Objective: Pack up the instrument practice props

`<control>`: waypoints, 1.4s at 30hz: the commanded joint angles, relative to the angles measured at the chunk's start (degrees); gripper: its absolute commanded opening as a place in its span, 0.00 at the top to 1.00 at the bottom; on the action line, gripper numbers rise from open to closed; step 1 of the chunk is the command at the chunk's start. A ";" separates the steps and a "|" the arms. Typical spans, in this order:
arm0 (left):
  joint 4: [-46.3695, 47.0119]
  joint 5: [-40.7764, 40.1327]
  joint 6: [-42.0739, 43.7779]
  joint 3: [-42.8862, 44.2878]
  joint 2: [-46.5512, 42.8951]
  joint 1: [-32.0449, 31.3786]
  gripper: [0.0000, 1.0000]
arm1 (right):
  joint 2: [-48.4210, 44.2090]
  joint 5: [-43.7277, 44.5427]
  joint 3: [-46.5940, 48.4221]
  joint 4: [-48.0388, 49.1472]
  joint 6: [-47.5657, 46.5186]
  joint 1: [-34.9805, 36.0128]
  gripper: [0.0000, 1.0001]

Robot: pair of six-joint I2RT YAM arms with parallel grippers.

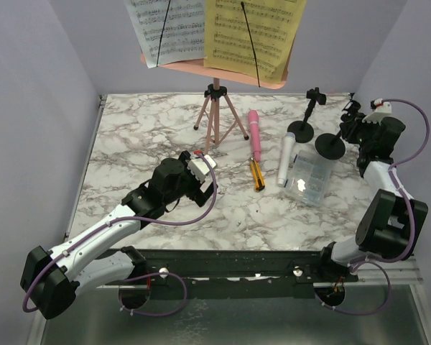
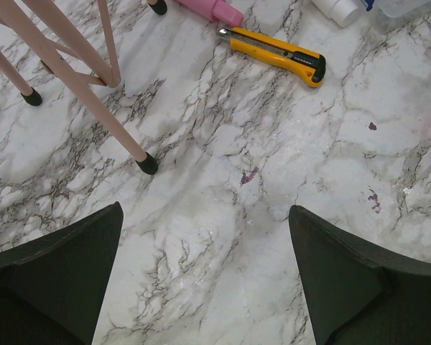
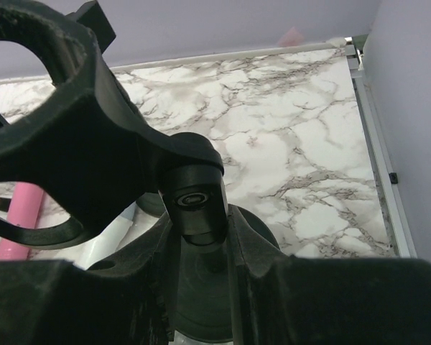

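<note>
The pink music rack (image 1: 215, 68) stands on its pink tripod (image 1: 215, 115) at the back, with a white page (image 1: 169, 29) and a yellow page (image 1: 255, 32) on it. A pink microphone (image 1: 254, 133) and a grey-white microphone (image 1: 286, 159) lie to the right of the tripod. One black mic mount (image 1: 302, 126) stands free. My right gripper (image 1: 353, 129) is shut on the stem of the second mic mount (image 3: 197, 205), whose round base (image 1: 330, 146) sits beside the clear box. My left gripper (image 2: 205, 208) hangs open over bare marble, close to a tripod foot (image 2: 148, 165).
A yellow-and-black cutter (image 1: 257, 175) lies between the tripod and the grey-white microphone. A clear plastic box (image 1: 309, 176) sits at the right, in front of the mounts. Purple walls close in the table on three sides.
</note>
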 commanded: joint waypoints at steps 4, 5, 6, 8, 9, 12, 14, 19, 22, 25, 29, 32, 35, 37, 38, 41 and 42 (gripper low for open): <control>-0.02 -0.52 0.33 -0.47 -0.07 0.14 0.01 | 5.98 0.44 7.32 8.72 -2.19 -0.26 1.00; 0.05 -0.65 0.34 -0.51 0.06 0.10 0.01 | 6.80 0.42 7.95 8.81 -2.20 -0.24 1.00; 0.05 -0.59 0.34 -0.56 0.11 0.13 0.01 | 7.75 0.42 8.65 8.85 -2.24 -0.26 1.00; 0.00 -0.36 0.34 -0.41 0.26 0.15 0.01 | 9.35 0.41 9.86 8.63 -2.19 -0.26 1.00; -0.02 -0.20 0.27 -0.37 0.31 0.16 0.01 | 10.14 0.23 10.42 8.55 -2.19 -0.25 1.00; -0.05 0.00 0.25 -0.38 0.24 0.16 0.01 | 11.88 -0.03 11.45 9.02 -4.02 -0.24 0.99; 0.03 -0.37 0.39 -0.47 0.15 0.10 0.01 | 13.07 -0.04 12.05 9.38 -4.21 -0.24 0.99; 0.07 -0.62 0.60 -0.55 0.48 0.16 0.01 | 16.38 0.12 14.08 8.35 -5.38 -0.24 0.93; 0.03 -0.35 0.56 -0.48 0.59 0.10 0.01 | 17.72 0.14 14.71 7.93 -6.41 -0.25 0.90; 0.00 -0.43 0.62 -0.54 0.55 0.12 0.01 | 18.62 0.37 14.67 8.30 -7.31 -0.26 0.89; 0.05 -0.89 0.76 -0.63 0.84 0.10 0.01 | 20.19 0.09 15.66 8.07 -7.49 -0.25 0.86; 0.03 -0.95 0.78 -0.65 1.19 0.09 0.01 | 21.05 -0.67 16.38 7.33 -7.47 -0.24 0.80; 0.02 -0.87 0.79 -0.65 1.34 0.16 0.01 | 21.15 -1.27 15.95 7.40 -7.72 -0.24 0.78; -0.05 -0.87 0.79 -0.60 1.37 0.11 0.01 | 21.22 -1.66 15.73 7.58 -7.90 -0.24 0.75; 0.06 -0.94 0.86 -0.61 1.37 0.12 0.01 | 21.31 -1.90 15.74 7.51 -7.96 -0.24 0.73; 0.04 -1.23 0.88 -0.73 1.43 0.10 0.01 | 21.58 -2.47 15.69 7.19 -7.97 -0.24 0.67; 0.06 -1.31 0.95 -0.73 1.45 0.12 0.01 | 21.67 -2.71 15.65 7.06 -7.96 -0.28 0.64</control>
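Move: Ahead of the right hand, which already holds a black mic stand by its upper part, the free spot at the table's far right lies about 6 cm forward, 3 cm right and 19 cm below. The other black stand is 12 cm ahead and 8 cm left; the white microphone 2 cm ahead, 13 cm left. The clear box lies 4 cm back and 5 cm left. From the idle left hand, that spot is roughly 22 cm forward, 45 cm right. Carrying the held black stand upright, the right hand goes forward about 7 cm and some 3 cm right, towards the free spot beside the other stand. The descent, about 5 cm, comes mostly in the second half. The wrist tips only slightly and the hand then stops, the fingers still around the upper part and barely starting to ease. ##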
